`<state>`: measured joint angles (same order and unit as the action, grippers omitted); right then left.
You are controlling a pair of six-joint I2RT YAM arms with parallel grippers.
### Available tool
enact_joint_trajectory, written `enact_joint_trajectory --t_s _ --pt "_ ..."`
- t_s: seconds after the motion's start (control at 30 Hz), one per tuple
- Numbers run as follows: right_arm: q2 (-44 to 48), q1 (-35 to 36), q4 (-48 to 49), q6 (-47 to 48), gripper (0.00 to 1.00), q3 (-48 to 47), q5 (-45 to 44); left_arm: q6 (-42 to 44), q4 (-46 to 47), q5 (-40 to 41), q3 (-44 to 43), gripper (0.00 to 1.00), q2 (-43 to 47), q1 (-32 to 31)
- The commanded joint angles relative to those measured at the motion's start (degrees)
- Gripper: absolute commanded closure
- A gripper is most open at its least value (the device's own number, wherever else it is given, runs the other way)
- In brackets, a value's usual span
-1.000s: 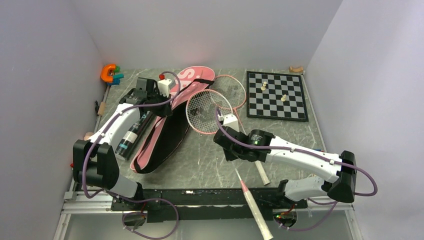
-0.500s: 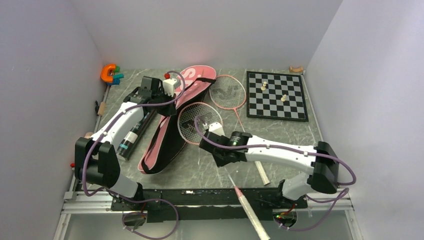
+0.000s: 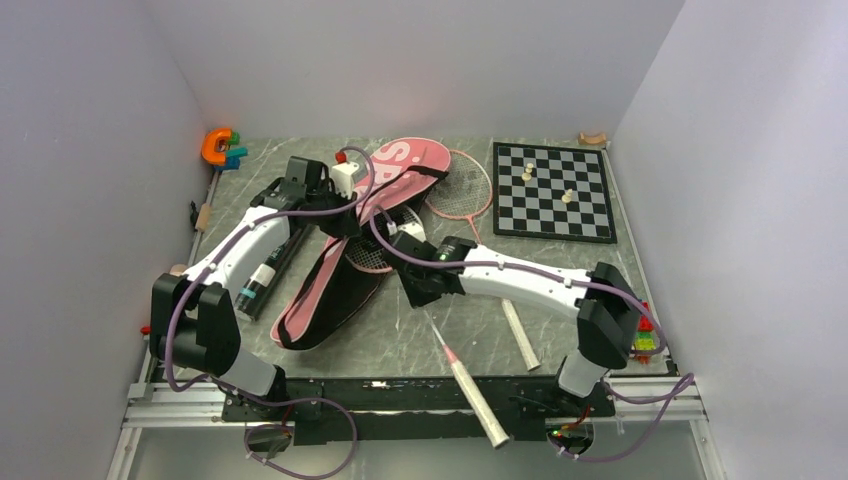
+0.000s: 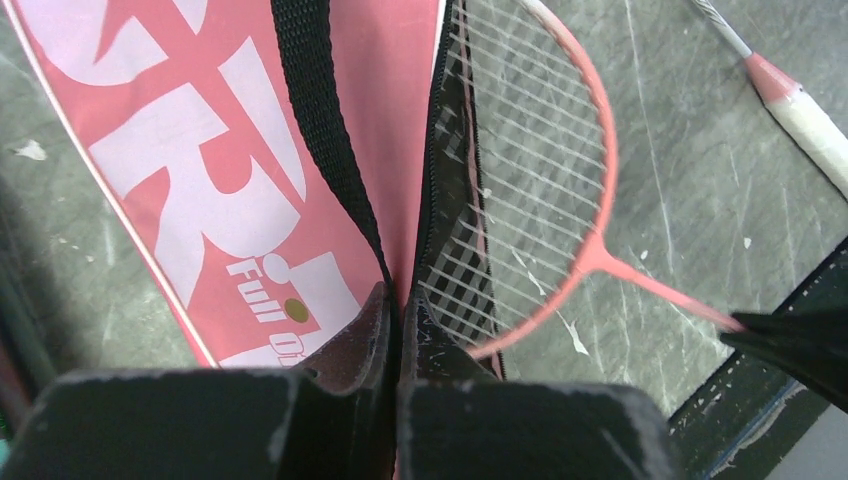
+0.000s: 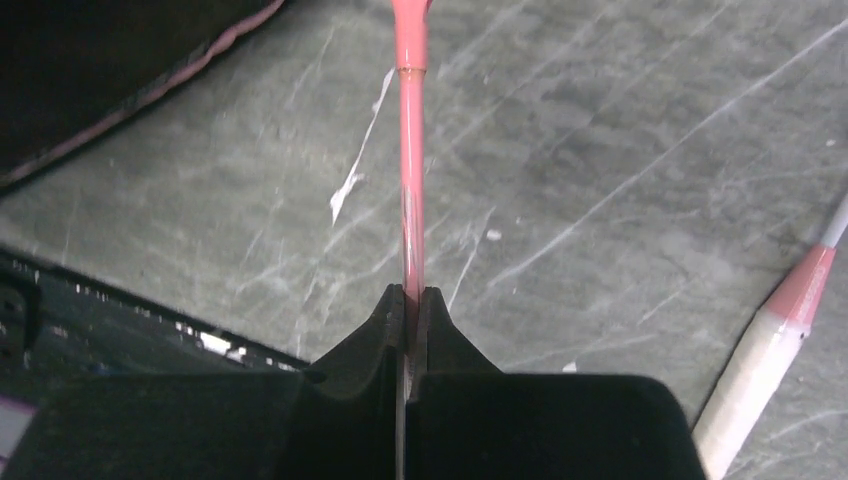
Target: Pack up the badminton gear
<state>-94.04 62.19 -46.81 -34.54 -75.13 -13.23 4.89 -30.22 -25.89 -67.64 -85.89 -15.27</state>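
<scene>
The pink "SPORT" racket bag (image 3: 330,270) lies open left of centre, its black strap (image 4: 315,120) running across the printed pink face (image 4: 200,170). My left gripper (image 3: 348,220) (image 4: 400,300) is shut on the bag's zipper edge. One racket's head (image 3: 385,240) (image 4: 540,170) sits partly inside that opening. My right gripper (image 3: 413,288) (image 5: 412,295) is shut on this racket's thin pink shaft (image 5: 410,150); its white handle (image 3: 472,390) points toward the near rail. A second racket (image 3: 465,185) lies by the chessboard, its handle (image 3: 520,335) (image 5: 765,355) on the table. The black tube (image 3: 265,265) lies left of the bag.
A black-and-white chessboard (image 3: 555,190) with pale pieces lies at the back right. An orange and teal toy (image 3: 222,147) sits in the back left corner. A small wooden piece (image 3: 593,137) rests by the back wall. The black rail (image 3: 400,390) runs along the near edge.
My right arm has swung left with the racket, sliding its head from the open table into the bag's mouth. My left gripper has shifted slightly right, still holding the bag edge.
</scene>
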Motion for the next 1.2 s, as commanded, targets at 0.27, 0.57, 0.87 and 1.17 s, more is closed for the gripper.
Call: enact_joint_trajectory --t_s 0.27,0.57,0.87,1.17 --pt "-9.68 -6.1 6.39 0.12 1.0 -11.0 -1.8 -2.17 2.97 -10.49 2.5 1.0 1.15 -1.08" --pt "-14.21 -8.81 10.68 -5.95 1.0 -14.91 -7.41 -3.57 3.94 -16.11 3.71 1.0 0.95 -1.07" --pt "-17.13 -12.49 16.55 -12.3 1.0 -17.63 -4.69 -3.39 4.02 -16.57 4.61 1.0 0.8 -1.16" --pt "-17.81 -15.61 25.12 -18.26 0.99 -16.75 1.04 -2.25 3.56 -17.88 4.38 1.0 -0.45 -1.42"
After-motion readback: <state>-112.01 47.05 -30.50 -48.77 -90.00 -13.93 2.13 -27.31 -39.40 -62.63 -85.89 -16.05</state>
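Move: The right hand holds the first racket by its shaft, the head already reaching into the racket bag's opening. That opening's middle lies about 14 cm ahead of the right hand, 10 cm to its left and 8 cm lower. From the left hand, already pinching the bag's top edge, it is about 8 cm right, 2 cm back and 12 cm below. The other racket's head lies some 35 cm ahead and 8 cm right of the right hand; the black tube is about 5 cm back and 19 cm left of the left hand. Still pinching the shaft, the right hand slides the racket head-first into the bag, going some 17 cm forward and about 5 cm left, dipping slightly, then levelling while turning nearly 30 degrees clockwise and rolling its left side up late on. The left hand keeps its pinch on the bag's edge and draws it about 5 cm back and to the right, towards the incoming racket, rolling a little. ##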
